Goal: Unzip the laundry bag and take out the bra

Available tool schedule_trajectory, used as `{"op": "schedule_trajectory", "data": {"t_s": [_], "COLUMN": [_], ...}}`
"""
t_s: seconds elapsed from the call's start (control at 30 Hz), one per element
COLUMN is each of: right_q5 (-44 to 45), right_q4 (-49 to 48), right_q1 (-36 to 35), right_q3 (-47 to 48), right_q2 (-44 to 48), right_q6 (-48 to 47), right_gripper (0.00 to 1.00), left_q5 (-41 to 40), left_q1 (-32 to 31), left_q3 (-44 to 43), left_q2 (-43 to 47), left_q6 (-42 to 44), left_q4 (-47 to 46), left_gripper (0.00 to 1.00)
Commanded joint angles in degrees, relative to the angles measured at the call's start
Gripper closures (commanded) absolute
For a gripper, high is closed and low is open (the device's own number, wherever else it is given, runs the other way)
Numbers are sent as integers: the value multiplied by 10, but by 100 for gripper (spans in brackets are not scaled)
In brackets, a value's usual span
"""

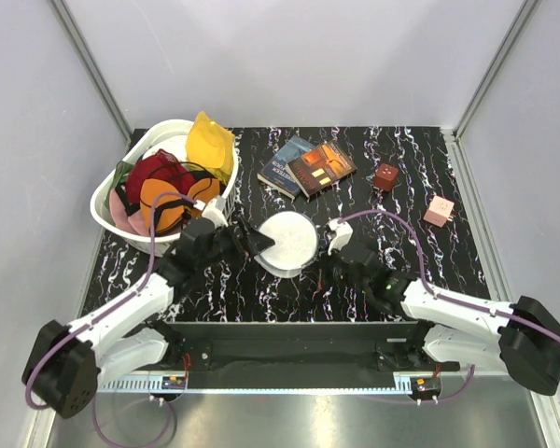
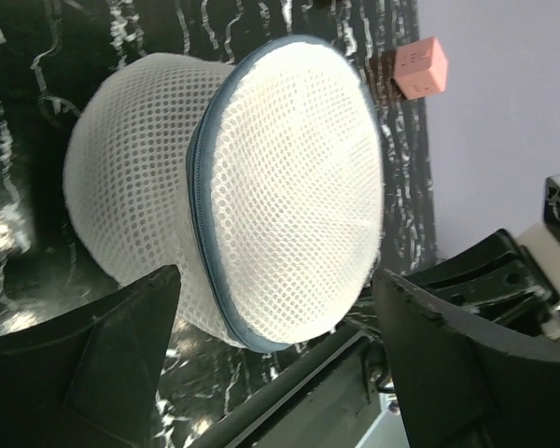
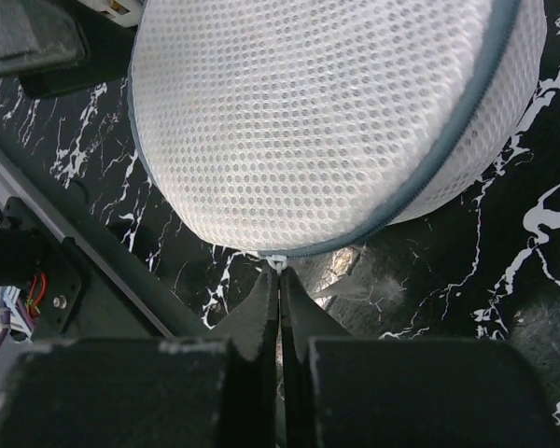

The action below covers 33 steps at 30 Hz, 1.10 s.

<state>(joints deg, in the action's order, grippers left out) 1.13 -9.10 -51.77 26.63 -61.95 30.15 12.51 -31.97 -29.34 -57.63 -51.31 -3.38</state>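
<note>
The laundry bag (image 1: 289, 241) is a round white mesh pouch with a grey zip, lying on the black marbled table between the two arms. In the left wrist view the laundry bag (image 2: 289, 187) fills the middle, zip closed along its edge. My left gripper (image 2: 280, 373) stands open, one finger to each side of the bag's near end, touching nothing. My right gripper (image 3: 280, 273) is shut, its tips pinching the small white zipper pull (image 3: 277, 262) at the lower edge of the laundry bag (image 3: 327, 121). The bra is hidden.
A white slotted basket (image 1: 159, 129) with red, yellow and orange clothes stands at the back left, just behind the left arm. Two books (image 1: 308, 168) lie behind the bag. A brown cube (image 1: 385, 177) and a pink cube (image 1: 439, 211) sit at the back right.
</note>
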Motion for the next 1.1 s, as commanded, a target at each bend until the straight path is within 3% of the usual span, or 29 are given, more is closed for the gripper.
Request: {"op": "schedule_trajectory", "data": {"t_s": [0.0,0.3,0.47,0.73,0.83,1.07], "right_q5": [37,105,121,135,143,151], "right_q4": [-1,-11,-35,-62,-62,-60], "right_q1": [-16,-75,-109,-156,-168,-185], "right_q3": [13,48,63,98,110,119], "right_q2": [4,-67,-96,-153,-167,-180], "right_q6": [50,90,105,112,112,118], "right_gripper": [100,100,100,100,100,100], "left_q5": [-40,-90,-115,-144,-162,-186], "left_q1": [-25,-117,-132,-140,-140,-140], "left_q3": [37,94,133,140,140,142], "left_q2": [54,106,135,111,111,110], "left_q6": [12,-56,-92,-110,-114,-116], "left_q4": [25,15,2,-42,-49,-48], "left_gripper": [12,14,14,19,25,55]}}
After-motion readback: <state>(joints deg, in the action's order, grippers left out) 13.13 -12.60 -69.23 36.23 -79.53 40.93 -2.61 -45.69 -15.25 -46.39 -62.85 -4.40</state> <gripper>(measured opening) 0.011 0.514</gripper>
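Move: From the open left gripper, the laundry bag's middle lies about 6 cm to the right, 2 cm ahead and 4 cm lower. The basket stands some 23 cm to that gripper's left and 15 cm farther out; the brown book lies roughly 22 cm ahead, 13 cm right and 14 cm below. The right gripper is already shut on the zipper pull; from it the bag's middle is about 7 cm left and 5 cm ahead. Draw the right gripper, kept shut on the zipper pull, about 8 cm left and 4 cm back along the bag's near side, sinking a little. Meanwhile bring the open left gripper back some 7 cm and down 5 to the bag's near left corner, ease slightly forward again, and start closing the fingers around the mesh to about half open. ##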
